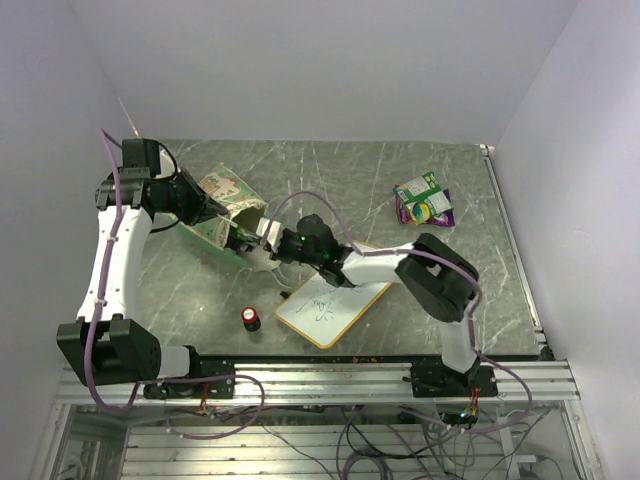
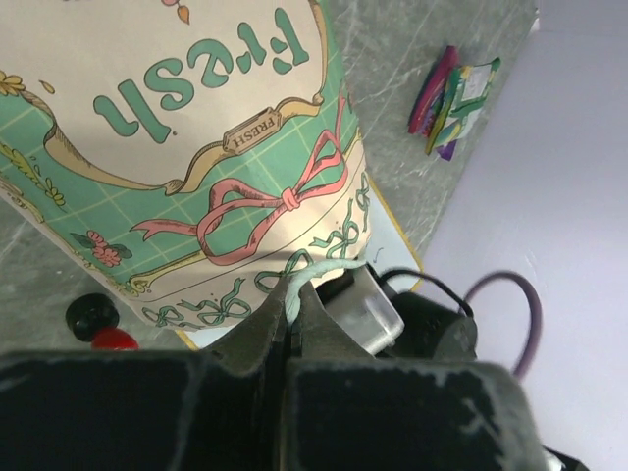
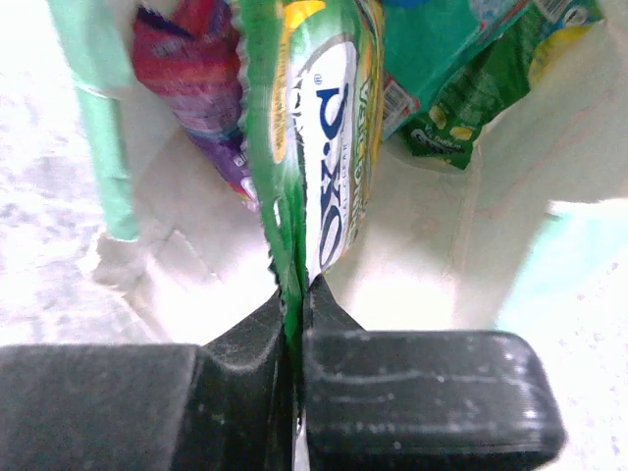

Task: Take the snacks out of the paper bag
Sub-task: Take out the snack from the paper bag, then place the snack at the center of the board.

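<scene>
The green paper bag [image 1: 228, 200] lies on its side at the left, its mouth facing right. My left gripper [image 2: 291, 299] is shut on the bag's pale string handle [image 2: 314, 265], just below the patterned side of the paper bag [image 2: 196, 147]. My right gripper [image 3: 296, 299] is inside the bag and shut on the edge of a green-and-white snack packet [image 3: 319, 137]. A purple packet [image 3: 201, 78] and another green packet [image 3: 461, 98] lie deeper in, against the cream lining [image 3: 412, 265]. In the top view my right gripper [image 1: 246, 238] is at the bag's mouth. Several snacks [image 1: 423, 200] lie piled at the far right.
A wood-framed whiteboard [image 1: 335, 300] lies under my right forearm near the front edge. A small black cylinder with a red cap [image 1: 250, 318] stands left of it. The pile of packets [image 2: 453, 98] also shows in the left wrist view. White walls close in both sides.
</scene>
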`<control>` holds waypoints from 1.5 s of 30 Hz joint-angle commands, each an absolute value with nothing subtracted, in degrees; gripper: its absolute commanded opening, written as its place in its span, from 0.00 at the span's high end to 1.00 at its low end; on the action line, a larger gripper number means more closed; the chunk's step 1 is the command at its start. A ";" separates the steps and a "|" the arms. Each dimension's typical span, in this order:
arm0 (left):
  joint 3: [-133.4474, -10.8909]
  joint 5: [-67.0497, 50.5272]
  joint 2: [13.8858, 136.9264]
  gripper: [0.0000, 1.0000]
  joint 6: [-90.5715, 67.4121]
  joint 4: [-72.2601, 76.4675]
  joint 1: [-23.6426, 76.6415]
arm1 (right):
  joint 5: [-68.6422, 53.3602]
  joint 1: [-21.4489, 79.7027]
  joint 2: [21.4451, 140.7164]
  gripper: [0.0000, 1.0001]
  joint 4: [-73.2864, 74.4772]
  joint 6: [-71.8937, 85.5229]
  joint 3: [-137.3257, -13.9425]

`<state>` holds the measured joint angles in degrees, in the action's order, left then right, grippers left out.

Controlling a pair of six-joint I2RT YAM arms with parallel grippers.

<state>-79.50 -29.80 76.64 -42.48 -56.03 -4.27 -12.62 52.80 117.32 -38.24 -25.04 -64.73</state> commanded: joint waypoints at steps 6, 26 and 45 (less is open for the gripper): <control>-77.99 -31.39 75.94 0.93 -47.56 -49.33 -4.26 | -17.58 53.27 96.89 1.00 -20.85 -14.89 -59.77; -76.75 -31.92 75.95 0.93 -51.60 -50.23 -4.34 | 19.40 53.09 61.15 1.00 27.10 -2.92 -70.94; -76.50 -33.93 77.40 0.93 -49.47 -49.18 -4.05 | 40.19 17.78 87.41 1.00 12.69 -19.72 -75.49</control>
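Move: My right fingers are in the paper bag's mouth with a green snack already pinched; the bag's middle lies about 7 cm farther out, 9 cm to the left, at nearly the same height. The snack pile I'm heading for is some 13 cm ahead, 41 cm to my right and 8 cm lower. The whiteboard is 11 cm back, 18 cm right, 8 cm below. From my left hand the pile is about 15 cm ahead, 55 cm right and 24 cm below. I draw the green snack out of the bag mouth with my right hand, rising about 25 cm while backing off and going right. Then I swing far right and forward towards the snack pile, turning the wrist some 80 degrees clockwise and sinking about 8 cm at the end, fingers still shut. My left hand keeps the bag by its upper edge, dipping briefly and recovering. ##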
